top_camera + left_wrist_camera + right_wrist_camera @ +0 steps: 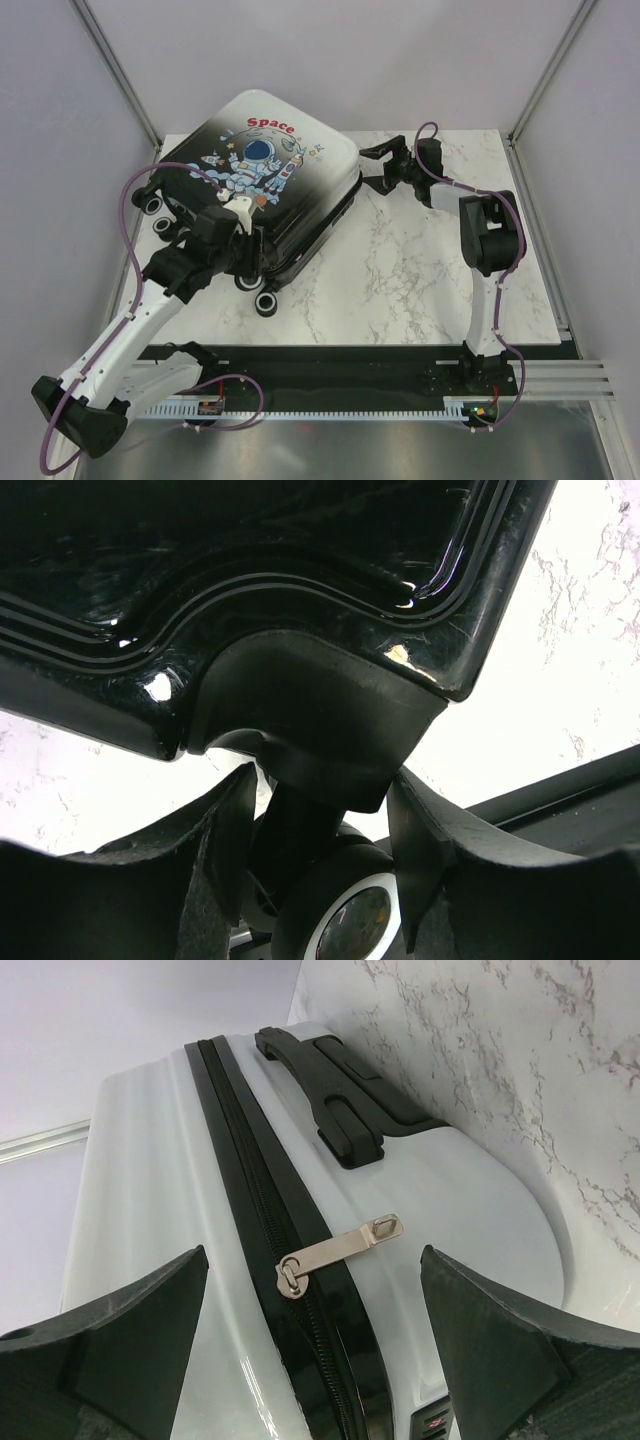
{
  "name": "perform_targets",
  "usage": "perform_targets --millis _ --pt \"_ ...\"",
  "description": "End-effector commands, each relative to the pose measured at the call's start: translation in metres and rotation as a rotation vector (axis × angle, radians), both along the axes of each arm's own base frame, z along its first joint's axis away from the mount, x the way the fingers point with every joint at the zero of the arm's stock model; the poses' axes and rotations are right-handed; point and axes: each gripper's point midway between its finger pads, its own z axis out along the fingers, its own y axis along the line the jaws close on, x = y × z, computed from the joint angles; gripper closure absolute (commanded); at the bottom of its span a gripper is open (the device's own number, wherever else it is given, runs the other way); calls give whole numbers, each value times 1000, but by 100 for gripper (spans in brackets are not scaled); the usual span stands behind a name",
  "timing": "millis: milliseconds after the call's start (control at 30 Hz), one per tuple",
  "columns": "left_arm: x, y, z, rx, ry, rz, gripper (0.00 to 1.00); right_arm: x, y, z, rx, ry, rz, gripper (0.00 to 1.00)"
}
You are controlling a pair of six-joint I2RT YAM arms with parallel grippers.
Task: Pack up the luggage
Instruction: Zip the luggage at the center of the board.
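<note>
The luggage (pixel 265 175) lies flat and zipped shut on the marble table, astronaut print up. My left gripper (pixel 243 262) is at its near-left corner, its fingers mostly hidden in the top view. The left wrist view shows that gripper (pixel 325 825) closed on the stem of a black wheel (pixel 340 910) under the glossy black shell (pixel 250 570). My right gripper (pixel 372 168) stands wide open beside the case's right edge. In its wrist view the gripper (pixel 315 1290) frames the silver zipper pull (pixel 340 1245) without touching it.
A black carry handle (pixel 330 1090) sits on the white side of the case beyond the zipper, and a combination lock (pixel 435 1422) lies close to the right finger. Bare marble table (pixel 420 270) spreads to the right of the case. A black rail (pixel 330 365) runs along the near edge.
</note>
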Motion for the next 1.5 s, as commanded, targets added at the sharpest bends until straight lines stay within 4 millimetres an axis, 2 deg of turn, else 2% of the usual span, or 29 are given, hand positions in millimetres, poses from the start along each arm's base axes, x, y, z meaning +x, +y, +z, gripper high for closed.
perform_targets --millis 0,67,100,167,467,567,700,800,833,900,933,1000,1133,1200,1367,1467 --pt "3 11 -13 67 23 40 70 6 12 16 17 -53 8 6" --pt "3 12 -13 67 26 47 82 7 18 9 19 -39 19 6" --pt "3 11 -13 64 26 49 93 9 21 9 27 -39 20 6" --pt "2 13 -12 64 24 58 98 12 25 6 52 -34 13 7" --pt "-1 16 -7 63 22 67 98 31 28 -2 79 -30 -19 13" --pt "-1 16 -8 64 25 68 98 36 32 0 90 -34 -15 15" --pt "-1 16 -8 63 26 69 98 40 34 9 122 -49 -16 22" --pt "-1 16 -8 64 29 70 98 39 34 17 128 -54 -17 27" --pt "-1 15 -8 64 29 69 98 37 35 25 135 -69 -16 30" --pt "-1 16 -8 64 28 71 98 35 33 28 154 -61 -24 35" --pt "-1 16 -7 63 25 72 98 33 33 37 165 -80 -24 41" --pt "-1 17 -6 63 21 76 98 31 33 41 170 -82 -28 44" --pt "-1 17 -7 63 23 77 98 28 32 42 160 -77 -24 48" --pt "0 17 -7 64 22 78 98 26 31 38 162 -66 -32 54" --pt "-1 18 -5 61 13 85 98 23 24 44 155 -73 -53 55" --pt "-1 19 -3 58 9 89 98 22 13 43 119 -77 -96 57"
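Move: The metal zip pull is just in front of the open right fingers, about 3 cm ahead, 3 cm to the left and 2 cm below. From the same hand, the luggage's black carry handle lies some 9 cm ahead, 13 cm to the left and 5 cm lower. The left hand, on one of the luggage's wheels, has the zip pull roughly 24 cm ahead of it, 24 cm to its right and about 6 cm lower. The right hand eases forward and left and a little down, about 5 cm in all, bringing its wide-open fingers over the zip pull, rolls slightly so its left side rises, and closes to under half open with the pull between the pads. It then draws back and to the right by roughly 1.5 cm with the pull between the fingers, while the left hand stays put and keeps its grip on the luggage's wheel. ##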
